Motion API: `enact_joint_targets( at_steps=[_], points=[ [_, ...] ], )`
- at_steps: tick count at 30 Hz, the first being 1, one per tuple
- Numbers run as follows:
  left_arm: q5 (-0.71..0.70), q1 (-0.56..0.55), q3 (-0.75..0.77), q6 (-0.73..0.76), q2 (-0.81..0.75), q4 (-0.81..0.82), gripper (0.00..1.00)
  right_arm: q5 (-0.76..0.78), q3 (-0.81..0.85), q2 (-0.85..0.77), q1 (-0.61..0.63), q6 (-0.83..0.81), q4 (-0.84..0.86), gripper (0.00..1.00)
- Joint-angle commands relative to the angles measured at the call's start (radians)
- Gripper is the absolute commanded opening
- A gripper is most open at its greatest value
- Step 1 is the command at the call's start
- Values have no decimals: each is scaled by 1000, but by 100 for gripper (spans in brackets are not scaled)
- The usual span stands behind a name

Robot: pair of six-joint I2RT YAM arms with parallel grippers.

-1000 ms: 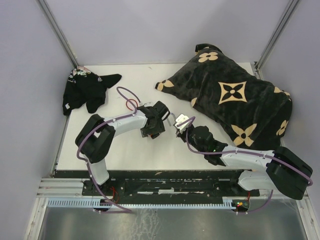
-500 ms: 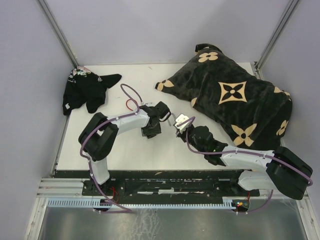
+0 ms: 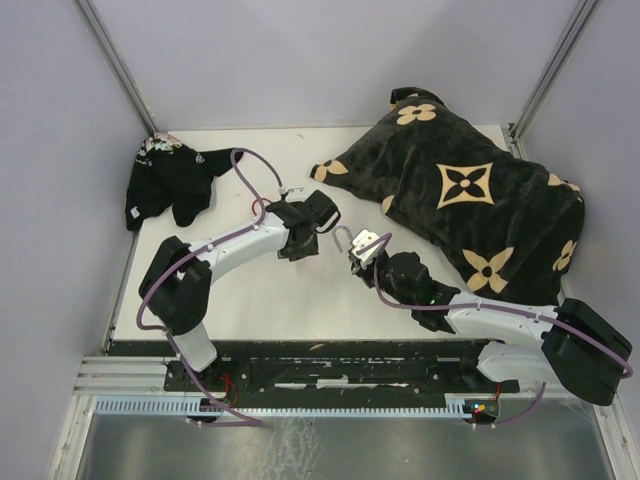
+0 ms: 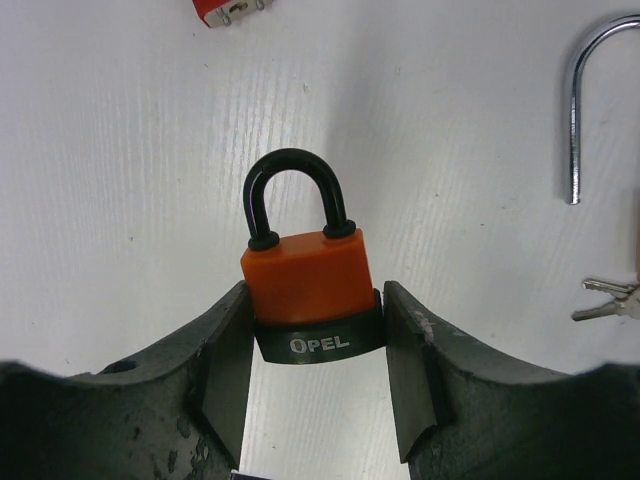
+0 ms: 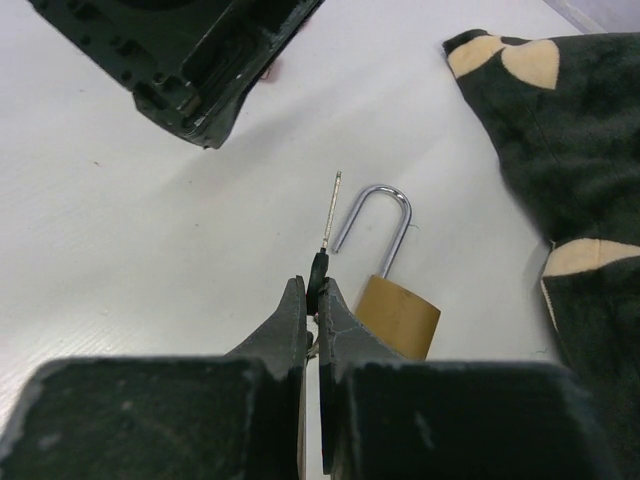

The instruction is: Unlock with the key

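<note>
An orange padlock (image 4: pixel 305 272) with a black shackle and a black base band marked OPEL sits between the fingers of my left gripper (image 4: pixel 315 297), which is shut on its sides. In the top view my left gripper (image 3: pixel 318 218) is at mid table. My right gripper (image 5: pixel 316 292) is shut on the black head of a key (image 5: pixel 331 212), whose thin blade points forward toward the left gripper. In the top view my right gripper (image 3: pixel 356 254) sits just right of the left one.
A brass padlock (image 5: pixel 398 316) with an open silver shackle (image 4: pixel 585 95) lies just right of the key. Silver keys (image 4: pixel 610 300) hang from my right gripper, and a small red item (image 4: pixel 230 10) lies beyond. A black flower-patterned cushion (image 3: pixel 470 200) fills the right; black cloth (image 3: pixel 170 185) lies at the far left.
My left gripper has narrowed onto the orange padlock and shifted toward the far side of the table. The right gripper has stayed shut on the key, almost still.
</note>
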Motion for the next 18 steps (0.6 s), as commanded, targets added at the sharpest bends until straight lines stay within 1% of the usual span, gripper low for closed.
enact_joint_targets(
  at_steps=[1,5,10,14,18],
  points=[
    [-48,-2,71,60,-70,-13,35,-94,52,-38,1,76,-24,2],
    [-23,3,92,77,-105,-21,35,-187,64,-27,2,193,-29,2],
    [20,17,93,88,-151,-3,34,-275,64,-4,2,292,2,2],
    [54,22,103,86,-171,8,34,-326,49,37,0,368,86,2],
    [76,23,105,76,-194,25,33,-394,56,111,0,447,204,2]
  ],
)
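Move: Some 11 cm to the right hand's left, 4 cm farther out and roughly 5 cm lower hangs the orange padlock, in the left fingers. From the left hand, the key held by the right lies about 10 cm right, 3 cm back and 5 cm up; the red lock stands about 7 cm ahead, 4 cm left and 7 cm below. The brass padlock lies 5 cm ahead of the right hand, 1 cm to its right and 12 cm below. Lifting the orange padlock clear of the table, the left hand rises almost straight up by about 6 cm, tilting its fingers slightly forward. Meanwhile the right hand swings left and back by roughly 5 cm each way, keeping its pinch on the key, and turns its fingers downward and leftward by some 25 degrees, bringing the key round behind the padlock. Both grips stay shut. ##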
